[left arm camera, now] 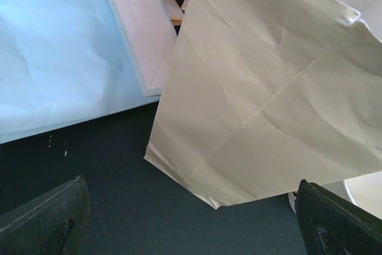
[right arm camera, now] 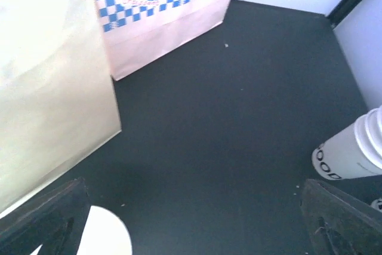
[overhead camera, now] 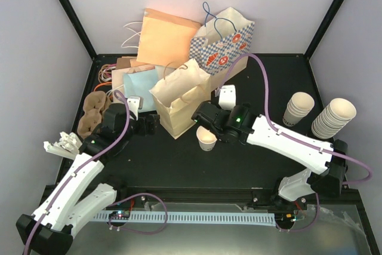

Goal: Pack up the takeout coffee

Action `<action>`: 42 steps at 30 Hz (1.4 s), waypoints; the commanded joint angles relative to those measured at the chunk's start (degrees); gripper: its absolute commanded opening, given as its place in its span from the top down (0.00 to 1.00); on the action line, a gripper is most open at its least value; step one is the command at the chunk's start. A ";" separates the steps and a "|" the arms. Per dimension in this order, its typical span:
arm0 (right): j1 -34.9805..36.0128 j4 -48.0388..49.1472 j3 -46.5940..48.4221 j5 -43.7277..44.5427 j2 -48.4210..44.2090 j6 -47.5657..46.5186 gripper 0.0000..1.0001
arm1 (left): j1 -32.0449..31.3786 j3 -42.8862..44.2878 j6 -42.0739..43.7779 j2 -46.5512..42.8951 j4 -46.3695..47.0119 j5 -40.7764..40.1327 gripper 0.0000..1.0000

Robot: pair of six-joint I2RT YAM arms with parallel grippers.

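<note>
A small cream paper cup (overhead camera: 206, 138) stands upright on the black table with its top open and no lid on it. A lidded takeout coffee is out of view. My right gripper (overhead camera: 203, 119) hovers just behind the cup, open and empty. In the right wrist view (right arm camera: 191, 222) the cup's white rim (right arm camera: 104, 237) sits beside the left finger, outside the jaws. My left gripper (overhead camera: 150, 123) is open and empty at the left foot of a tall cream paper bag (overhead camera: 179, 97). From the left wrist (left arm camera: 191, 225) I see that bag's side (left arm camera: 268, 100) above bare table.
A blue-checked bag (overhead camera: 224, 43), an orange bag (overhead camera: 167, 37) and a light blue bag (overhead camera: 140, 85) crowd the back. Two stacks of lidless cups (overhead camera: 298, 108) (overhead camera: 334, 117) lie at the right. Cardboard cup carriers (overhead camera: 92, 114) sit at the left.
</note>
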 commanded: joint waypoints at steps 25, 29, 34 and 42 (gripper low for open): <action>-28.86 9.53 -21.46 -14.08 -12.36 2.93 0.00 | 0.22 -0.49 0.22 -1.09 1.20 1.45 0.03; -35.30 4.02 -22.20 -14.20 -14.89 6.25 0.00 | 0.22 -0.49 0.20 -1.26 1.45 1.69 0.03; -43.78 -2.01 -23.24 -13.77 -20.20 9.42 0.00 | 0.22 -0.58 0.31 -0.94 1.86 2.59 0.03; -62.15 -0.36 -28.70 -23.13 -30.59 2.24 0.00 | 0.22 -0.66 0.31 -0.78 1.65 4.61 0.04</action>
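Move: The nearer black lid lies about 33 cm to the right of the right hand, some 7 cm back and 19 cm below. The closer cup stack stands roughly 24 cm right and 2 cm ahead of that hand, the other stack about 34 cm right and 2 cm back. The single paper cup sits about 9 cm left and 5 cm back. From the left hand, the lid is some 58 cm right and 8 cm back. Open right hand swings some 27 cm right and down, towards the black lid, turning about 50 degrees clockwise. ##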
